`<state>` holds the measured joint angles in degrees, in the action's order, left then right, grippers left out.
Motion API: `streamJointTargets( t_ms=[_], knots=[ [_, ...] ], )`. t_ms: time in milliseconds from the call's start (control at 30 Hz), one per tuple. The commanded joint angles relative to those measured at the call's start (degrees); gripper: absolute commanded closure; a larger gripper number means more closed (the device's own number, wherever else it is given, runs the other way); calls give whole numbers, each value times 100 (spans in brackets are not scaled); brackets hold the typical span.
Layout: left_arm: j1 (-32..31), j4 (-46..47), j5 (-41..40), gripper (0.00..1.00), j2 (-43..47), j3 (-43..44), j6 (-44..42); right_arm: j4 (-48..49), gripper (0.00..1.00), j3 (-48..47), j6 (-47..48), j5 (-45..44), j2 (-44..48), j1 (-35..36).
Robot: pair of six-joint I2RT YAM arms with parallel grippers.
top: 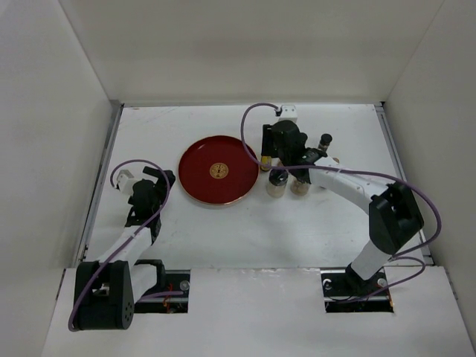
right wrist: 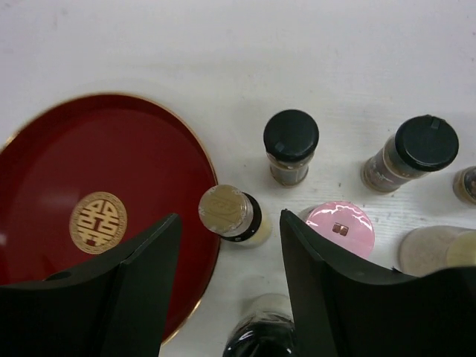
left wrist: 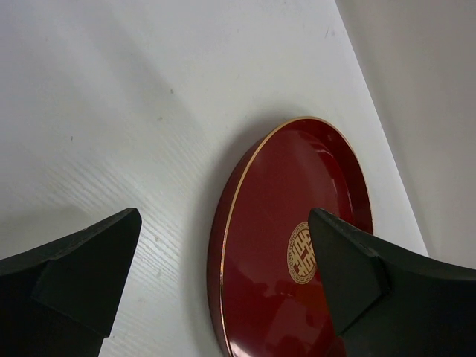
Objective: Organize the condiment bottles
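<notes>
Several condiment bottles stand to the right of the red tray [right wrist: 89,186]. A gold-capped bottle [right wrist: 227,210] stands at the tray's rim, straight below the gap of my right gripper [right wrist: 230,217], which is open and touches nothing. Around it are two black-capped bottles [right wrist: 291,137] [right wrist: 424,145], a pink-capped jar [right wrist: 340,225], a pale-capped jar [right wrist: 431,249] and a dark bottle [right wrist: 260,338]. From above, the right gripper [top: 271,152] hangs over this cluster [top: 277,184]. My left gripper [left wrist: 223,216] is open and empty at the tray's left rim [left wrist: 223,245].
The red tray [top: 218,170] with its gold emblem holds nothing. A small white block is part of the right gripper's wrist. White walls close the table on three sides. Another bottle [top: 325,140] stands right of the gripper.
</notes>
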<state>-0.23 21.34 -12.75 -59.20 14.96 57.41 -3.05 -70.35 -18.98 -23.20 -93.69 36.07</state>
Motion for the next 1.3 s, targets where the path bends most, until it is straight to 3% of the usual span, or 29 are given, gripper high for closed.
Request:
streamJointTargets(
  t_ms=[0,267,533,600,700,767,1033,1267],
  knots=[
    [63,397,291,0,-57,-28,139,-64,39,-480,184,-106,-96,-9],
    [19,511,353,0,-188,-11,148,-64,51,-770,141,-18,-633,-9],
    [-8,590,362,0,-259,-11,148,-205,52,-858,184,-97,-826,-9],
    [1,599,318,0,-267,-28,148,-275,57,-910,193,-106,-870,-9],
    [10,599,414,0,-320,-11,166,-276,72,-937,193,-158,-836,-9],
    [1,599,370,0,-242,-11,139,-144,76,-867,202,-377,-660,18],
    [-25,617,326,0,-250,-28,148,524,78,-787,1010,-1204,412,492],
    [19,652,344,0,-233,-63,166,683,80,-1665,1037,-669,-157,905]
  ],
)
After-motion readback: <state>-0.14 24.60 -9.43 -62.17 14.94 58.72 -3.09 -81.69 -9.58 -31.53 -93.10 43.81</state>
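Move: The gold-capped bottle stands between and below the right hand's open fingers: about 2 cm ahead, 1 cm left, its middle some 7 cm down. From that hand, the pink-capped bottle is some 5 cm right and level, a black-capped spice bottle 6 cm ahead and 2 cm right, the black-lidded jar 6 cm back and 3 cm right, the plate's centre 17 cm left and 2 cm ahead. From the left hand, the gold-capped bottle lies roughly 35 cm right, 3 cm ahead, about level. Right hand eases down and forward, pinches the gold-capped bottle's cap, then lifts about 13 cm, swinging left. ##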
